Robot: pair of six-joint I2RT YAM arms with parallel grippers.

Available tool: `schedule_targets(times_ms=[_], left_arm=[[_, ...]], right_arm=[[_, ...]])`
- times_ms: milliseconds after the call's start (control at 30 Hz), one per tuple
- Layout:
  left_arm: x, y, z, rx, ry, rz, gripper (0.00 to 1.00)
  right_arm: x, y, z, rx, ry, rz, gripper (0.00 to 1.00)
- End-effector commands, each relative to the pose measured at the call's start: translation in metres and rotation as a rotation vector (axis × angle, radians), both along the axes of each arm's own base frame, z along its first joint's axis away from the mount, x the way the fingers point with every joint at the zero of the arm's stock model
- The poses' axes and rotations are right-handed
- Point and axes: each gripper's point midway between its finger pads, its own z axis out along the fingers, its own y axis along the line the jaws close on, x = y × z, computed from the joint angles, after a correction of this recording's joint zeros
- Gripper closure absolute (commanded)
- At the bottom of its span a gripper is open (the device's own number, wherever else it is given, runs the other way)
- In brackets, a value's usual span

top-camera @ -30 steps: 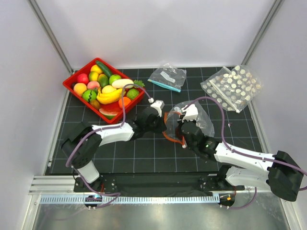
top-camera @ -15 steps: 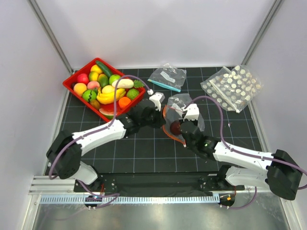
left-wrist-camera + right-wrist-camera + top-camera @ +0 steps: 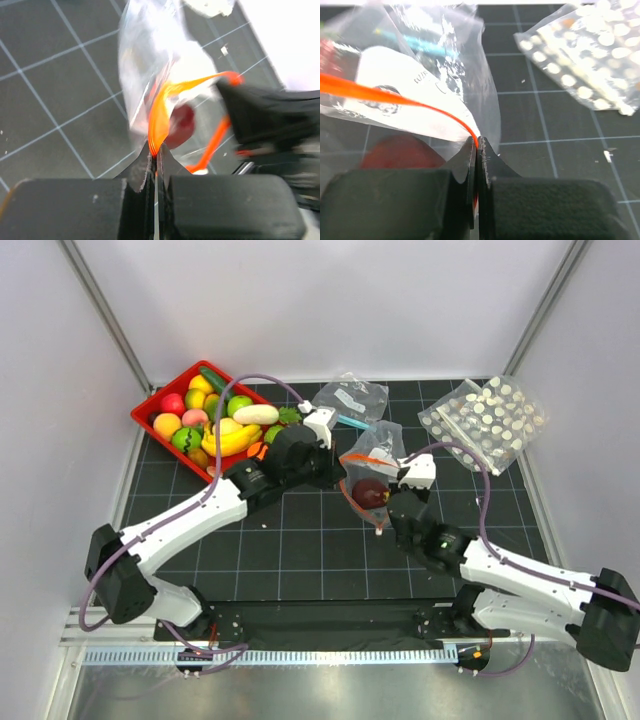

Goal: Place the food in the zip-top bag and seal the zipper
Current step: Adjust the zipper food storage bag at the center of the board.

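Observation:
The zip-top bag (image 3: pixel 383 440) hangs off the mat between my two grippers, with one dark red piece of food (image 3: pixel 369 492) inside. My left gripper (image 3: pixel 340 466) is shut on the orange-red zipper (image 3: pixel 362 454) at the bag's left end. The left wrist view shows that pinch (image 3: pixel 155 151), with the zipper (image 3: pixel 159 117) bunched above the tips and the red food (image 3: pixel 181 123) behind. My right gripper (image 3: pixel 394 468) is shut on the zipper's right end. In the right wrist view (image 3: pixel 478 144) the zipper (image 3: pixel 395 96) runs off to the left above the red food (image 3: pixel 400 152).
A red tray (image 3: pixel 150 408) heaped with toy fruits and vegetables (image 3: pixel 228 428) stands at the back left, close behind my left wrist. A clear bag with a teal strip (image 3: pixel 350 400) lies at the back centre. A white-dotted bag (image 3: pixel 485 420) lies at the back right.
My left gripper has shut on the zipper and risen well up. The bag has risen and moved toward the back, and the right arm has followed with its end.

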Motion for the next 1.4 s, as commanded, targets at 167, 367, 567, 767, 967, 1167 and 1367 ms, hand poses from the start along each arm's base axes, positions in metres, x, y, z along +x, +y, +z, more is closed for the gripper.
schedule_targets(times_ms=[167,367,567,767,967,1167,1367], left_arm=[[0.020,0.001,-0.029,0.081,0.003,0.067,1.00],[0.034,0.009,-0.062,0.106,-0.009,0.106,1.00],[0.042,0.025,-0.082,0.134,-0.033,0.133,1.00],[0.043,0.037,-0.091,0.128,-0.077,0.158,1.00],[0.045,0.041,-0.089,0.123,-0.096,0.181,0.91],[0.045,0.052,-0.086,0.133,-0.126,0.221,0.46],[0.049,0.080,-0.069,0.139,-0.191,0.336,0.25]], right_arm=[[-0.001,-0.019,0.060,0.064,-0.104,-0.094,0.99],[0.013,0.024,0.019,-0.018,0.023,0.032,0.99],[0.022,0.044,0.015,-0.027,0.071,0.063,0.99],[0.022,0.051,0.006,0.040,0.015,0.106,0.99],[0.017,0.041,-0.008,0.038,-0.004,0.101,0.99],[0.012,0.036,-0.011,0.051,-0.006,0.100,0.99],[0.011,0.027,-0.010,0.057,-0.016,0.066,0.99]])
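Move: My left and right fingers are each already shut on the orange zipper rim. The middle of the clear bag lies about 9 cm right, 2 ahead and 10 below my left hand, and some 5 left, 5 ahead and 5 below my right. The dark red fruit inside is about 7 right, 3 back and 14 below my left hand. The red basket's middle is roughly 31 left, 13 ahead and 20 below it; the empty blue-zip bag is 3 left, 19 ahead and 23 below. I lower my left hand about 12 cm, easing left and a little forward with the orange rim, then open its fingers wide to release it while drifting on left and back up a couple of centimetres. Keeping its pinch, my right hand first hitches up some 4 cm, then swings down and left, ending about 3 cm left of and 3 below its start. ##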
